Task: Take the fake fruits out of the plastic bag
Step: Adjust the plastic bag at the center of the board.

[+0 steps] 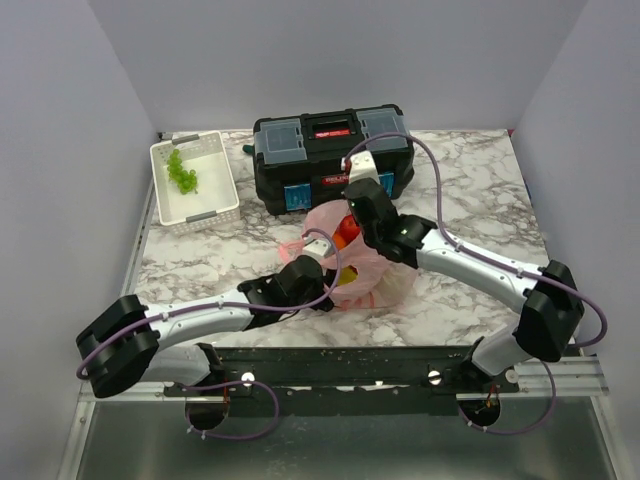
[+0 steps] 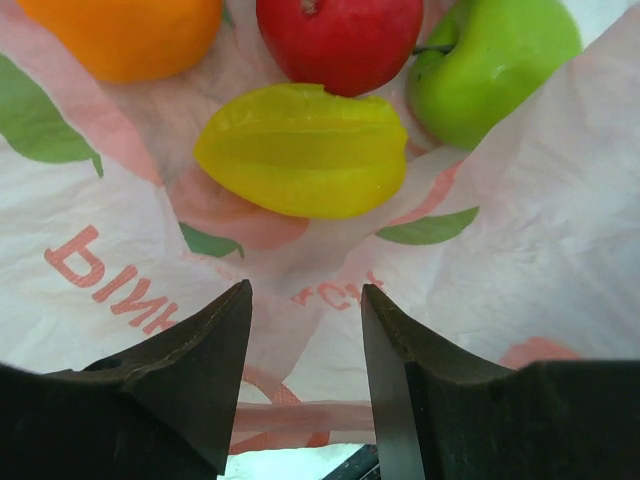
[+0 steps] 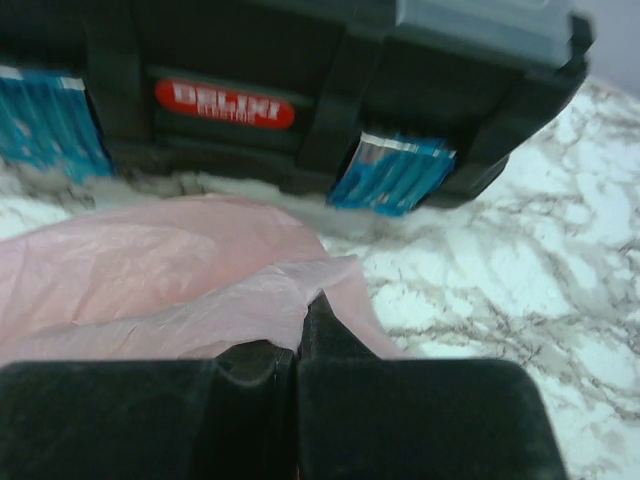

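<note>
The pink plastic bag (image 1: 372, 282) lies on the marble table in front of the toolbox, its mouth turned toward the left arm. In the left wrist view I look into the plastic bag (image 2: 560, 240) at an orange (image 2: 130, 35), a red apple (image 2: 340, 40), a green apple (image 2: 490, 60) and a yellow ridged fruit (image 2: 305, 150). My left gripper (image 2: 305, 290) is open at the bag's mouth, the bag's film lying across the gap between its fingers. At the bag's far edge, my right gripper (image 3: 305, 320) is shut on a fold of the pink film (image 3: 200, 290).
A black toolbox (image 1: 330, 155) stands right behind the bag, close to the right gripper. A white slotted basket (image 1: 220, 200) holding light green grapes (image 1: 182, 172) sits at the back left. Grey walls close in the table on three sides.
</note>
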`<move>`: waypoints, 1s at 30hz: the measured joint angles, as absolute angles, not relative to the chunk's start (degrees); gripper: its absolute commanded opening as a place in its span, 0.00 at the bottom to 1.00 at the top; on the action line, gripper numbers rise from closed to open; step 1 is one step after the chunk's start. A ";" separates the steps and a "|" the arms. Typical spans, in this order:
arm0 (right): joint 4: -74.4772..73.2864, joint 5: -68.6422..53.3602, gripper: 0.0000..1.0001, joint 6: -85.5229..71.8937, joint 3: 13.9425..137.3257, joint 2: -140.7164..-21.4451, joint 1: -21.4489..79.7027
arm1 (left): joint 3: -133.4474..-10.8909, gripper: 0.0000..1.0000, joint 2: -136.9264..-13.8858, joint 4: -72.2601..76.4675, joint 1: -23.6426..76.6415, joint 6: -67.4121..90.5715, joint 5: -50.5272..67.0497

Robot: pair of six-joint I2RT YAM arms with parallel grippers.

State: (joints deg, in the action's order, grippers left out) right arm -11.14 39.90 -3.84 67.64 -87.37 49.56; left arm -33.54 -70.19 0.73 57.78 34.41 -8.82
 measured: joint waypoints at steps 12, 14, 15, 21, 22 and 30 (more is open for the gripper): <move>-13.41 37.47 0.45 -1.23 74.59 -85.21 49.56 | -30.72 0.66 -70.32 1.28 57.78 34.46 -6.39; -15.66 36.69 0.75 -3.03 74.89 -85.21 49.56 | -30.70 0.69 -67.79 1.21 57.78 34.09 -5.04; -17.10 36.25 0.88 -4.12 74.96 -85.19 49.56 | -30.87 0.70 -66.26 1.08 57.76 33.71 -4.38; -28.34 28.45 1.00 -11.27 75.66 -83.99 49.56 | -33.85 0.79 -59.70 -0.21 57.65 31.57 -1.58; -30.26 27.16 1.00 -12.93 76.16 -83.55 49.56 | -34.74 0.80 -58.41 -0.62 57.43 31.27 -1.13; -39.57 18.92 1.00 -24.21 77.80 -73.65 49.56 | -40.12 0.84 -50.65 -8.45 56.40 28.40 0.99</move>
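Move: The right hand pinches the bag's far rim; the bag's middle lies about 10 cm back, 4 cm left and 14 cm below, and the toolbox some 12 cm ahead, 8 cm left. The left fingers are half-open inside the mouth, with the bag's middle roughly 7 cm ahead and 7 cm right, the yellow star fruit 4 cm ahead and 4 cm right, and the orange 11 cm ahead and 2 cm right. Right lifts the pinched rim about 6 cm, releases it and draws back; left rises some 15 cm, opening. ##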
